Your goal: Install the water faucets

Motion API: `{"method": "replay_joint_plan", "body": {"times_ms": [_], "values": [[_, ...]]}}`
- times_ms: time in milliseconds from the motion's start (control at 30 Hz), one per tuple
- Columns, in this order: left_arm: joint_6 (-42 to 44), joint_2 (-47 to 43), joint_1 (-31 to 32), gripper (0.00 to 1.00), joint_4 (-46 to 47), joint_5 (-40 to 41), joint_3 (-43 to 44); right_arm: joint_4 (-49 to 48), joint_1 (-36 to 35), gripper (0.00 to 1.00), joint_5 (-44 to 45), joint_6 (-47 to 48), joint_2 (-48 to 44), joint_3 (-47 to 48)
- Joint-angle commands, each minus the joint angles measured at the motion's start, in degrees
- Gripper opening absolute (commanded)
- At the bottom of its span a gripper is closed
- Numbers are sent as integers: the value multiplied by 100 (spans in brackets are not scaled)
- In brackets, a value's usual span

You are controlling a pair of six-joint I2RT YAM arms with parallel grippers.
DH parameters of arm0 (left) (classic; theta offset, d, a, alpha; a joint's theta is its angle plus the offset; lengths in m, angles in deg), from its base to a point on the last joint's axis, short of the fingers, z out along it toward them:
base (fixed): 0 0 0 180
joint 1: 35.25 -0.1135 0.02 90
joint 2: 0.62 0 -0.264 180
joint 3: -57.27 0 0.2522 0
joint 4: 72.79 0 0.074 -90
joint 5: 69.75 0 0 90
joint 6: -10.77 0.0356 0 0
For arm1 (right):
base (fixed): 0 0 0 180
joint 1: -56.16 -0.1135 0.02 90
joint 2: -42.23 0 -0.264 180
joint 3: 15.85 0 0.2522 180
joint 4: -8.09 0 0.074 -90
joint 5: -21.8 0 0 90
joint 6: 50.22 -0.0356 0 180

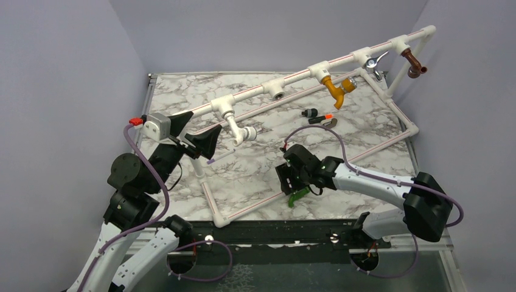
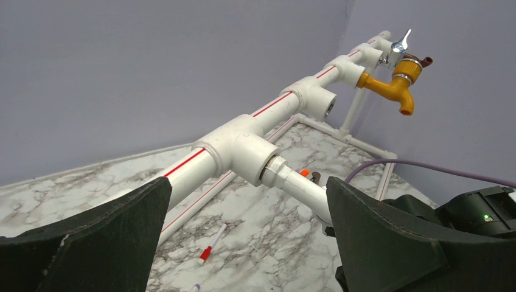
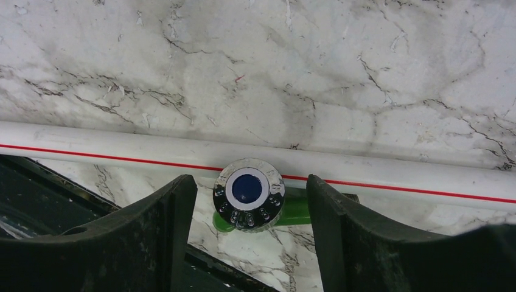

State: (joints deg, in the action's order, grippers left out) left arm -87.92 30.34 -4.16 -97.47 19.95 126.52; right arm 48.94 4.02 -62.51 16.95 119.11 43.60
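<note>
A bright green faucet (image 1: 298, 196) with a round silver knob (image 3: 249, 193) lies on the marble beside the front rail of the white pipe frame (image 1: 292, 79). My right gripper (image 1: 296, 185) hangs over it, open, one finger on each side of the knob with a gap on both sides. My left gripper (image 1: 204, 121) is open at the frame's left end, near a tee that carries a white faucet (image 1: 240, 131). A yellow faucet (image 1: 338, 88), a chrome one (image 1: 374, 64) and a brown one (image 1: 415, 62) sit in the top pipe. One tee socket (image 1: 278, 92) stands empty.
Small black and orange parts (image 1: 316, 114) lie on the marble inside the frame. A red-capped marker (image 2: 210, 246) lies below the left gripper. The table's dark front rail (image 1: 274, 228) runs just in front of the green faucet. Grey walls close in the left, back and right.
</note>
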Motion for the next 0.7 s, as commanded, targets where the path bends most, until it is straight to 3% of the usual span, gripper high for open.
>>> {"method": "replay_joint_plan", "body": {"times_ms": [0, 233, 400, 500, 600, 667], "values": [[51, -40, 29, 99, -35, 135, -2, 67, -104, 69, 275, 40, 122, 171], [26, -46, 29, 99, -42, 126, -20, 122, -204, 60, 349, 12, 169, 141], [12, -39, 29, 99, -51, 100, 14, 183, -248, 47, 387, -15, 103, 150], [3, -45, 29, 99, -51, 116, 0, 211, -267, 34, 397, -20, 11, 133], [-22, -56, 29, 99, -65, 131, 2, 240, -269, 11, 390, -41, -123, 144], [-43, -42, 29, 99, -103, 114, 43, 261, -277, 1, 369, -47, -259, 165]]}}
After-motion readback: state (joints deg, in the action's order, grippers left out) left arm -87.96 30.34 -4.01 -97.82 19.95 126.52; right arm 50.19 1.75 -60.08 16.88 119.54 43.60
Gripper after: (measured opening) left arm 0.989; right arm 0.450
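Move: The green faucet lies by the right hand, its metal knob already between the open finger pads; the faucet's middle is about 2 cm back, 2 cm to the right and 2 cm below. The lower white pipe passes about 1 cm ahead of the hand, level with it sideways and 3 cm down. The purple-capped marker is roughly 10 cm ahead and 22 cm left, 5 cm below. From the left hand the green faucet is some 4 cm back, 22 cm right and 37 cm lower. The right hand shuts its fingers from about three-quarters open to a little under half, until both pads pinch the sides of the green faucet's metal knob and stop there, the gripper's effort rising. While closing, it eases only about half a centimetre back towards the robot and as much down, the fingers still pointing steeply down beside the lower white pipe. ##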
